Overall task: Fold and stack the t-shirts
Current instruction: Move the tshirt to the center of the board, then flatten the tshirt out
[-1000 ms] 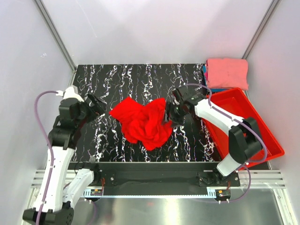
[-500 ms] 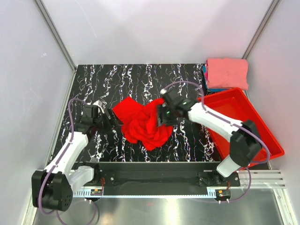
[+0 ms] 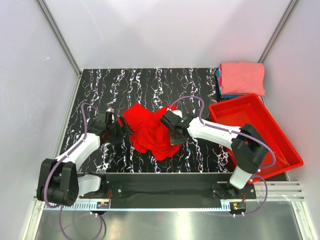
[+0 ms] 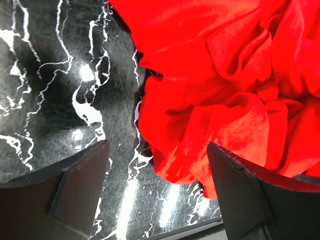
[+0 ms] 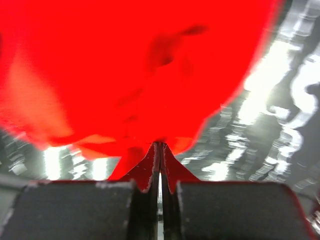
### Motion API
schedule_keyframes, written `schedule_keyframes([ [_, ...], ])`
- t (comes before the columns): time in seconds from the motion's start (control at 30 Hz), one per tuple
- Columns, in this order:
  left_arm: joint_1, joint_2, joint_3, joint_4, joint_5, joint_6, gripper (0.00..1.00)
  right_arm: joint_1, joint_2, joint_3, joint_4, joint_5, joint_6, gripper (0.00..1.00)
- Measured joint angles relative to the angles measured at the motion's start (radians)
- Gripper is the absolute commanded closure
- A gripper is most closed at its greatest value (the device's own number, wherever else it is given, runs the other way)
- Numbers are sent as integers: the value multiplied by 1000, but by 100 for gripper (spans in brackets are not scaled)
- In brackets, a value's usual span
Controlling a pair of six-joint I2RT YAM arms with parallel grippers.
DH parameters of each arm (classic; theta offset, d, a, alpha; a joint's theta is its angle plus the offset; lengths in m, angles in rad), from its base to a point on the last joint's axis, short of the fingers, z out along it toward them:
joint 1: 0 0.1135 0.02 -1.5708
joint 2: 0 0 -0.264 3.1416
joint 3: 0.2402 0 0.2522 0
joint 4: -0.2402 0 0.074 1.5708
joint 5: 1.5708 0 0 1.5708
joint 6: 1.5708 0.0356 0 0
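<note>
A bright red t-shirt (image 3: pixel 150 132) lies crumpled in the middle of the black marbled table (image 3: pixel 150 85). My left gripper (image 3: pixel 120 130) is low at its left edge, open. In the left wrist view a fold of the red t-shirt (image 4: pixel 225 75) hangs between the spread fingers of the left gripper (image 4: pixel 157 150). My right gripper (image 3: pixel 170 135) rests on the shirt's right side. In the right wrist view the right gripper (image 5: pixel 160 146) is shut, pinching the red t-shirt (image 5: pixel 125 65) at its tips. A folded salmon-pink t-shirt (image 3: pixel 242 77) tops blue t-shirts (image 3: pixel 220 84) at the back right.
A rigid red bin (image 3: pixel 272 135) stands at the right, beside the right arm's elbow. The folded stack sits just behind it. Metal frame posts and white walls close in the table on three sides.
The left arm dropped and reached right to the shirt's left edge. The right gripper moved down onto the shirt and closed on it.
</note>
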Motion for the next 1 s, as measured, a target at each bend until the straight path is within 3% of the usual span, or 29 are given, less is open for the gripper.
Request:
schedule_keyframes([
  [0.4, -40, 70, 23, 41, -48, -8, 25, -159, -145, -53, -264, 274, 155, 98],
  [0.43, -45, 76, 24, 46, -52, -8, 26, -163, -166, -52, -277, 280, 161, 81],
  [0.47, -49, 82, 24, 51, -56, -11, 27, -164, -183, -50, -288, 279, 171, 71],
  [0.57, -60, 106, 24, 71, -61, -26, 32, -158, -213, -29, -301, 268, 158, 48],
  [0.87, -84, 199, 32, 112, -82, -53, 46, -46, -195, 19, -29, 20, -86, 44],
  [1.0, -85, 233, 64, 117, -90, -57, 71, 22, -64, 67, 108, -47, -178, 42],
])
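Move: The right hand, already shut on the crumpled t-shirt's right side, has the bare board it drags towards about 12 cm to its right and 1 cm ahead; the t-shirt's middle is 9 cm left and 5 cm ahead, the red tray's some 30 cm right and 3 cm ahead. The open left hand has the t-shirt's left edge about 2 cm ahead, 2 cm right and 4 cm below, its middle roughly 9 cm right and level. Right hand drags cloth some 12 cm right, releases, returns left; left sinks 3 cm, closing at shirt's edge. ##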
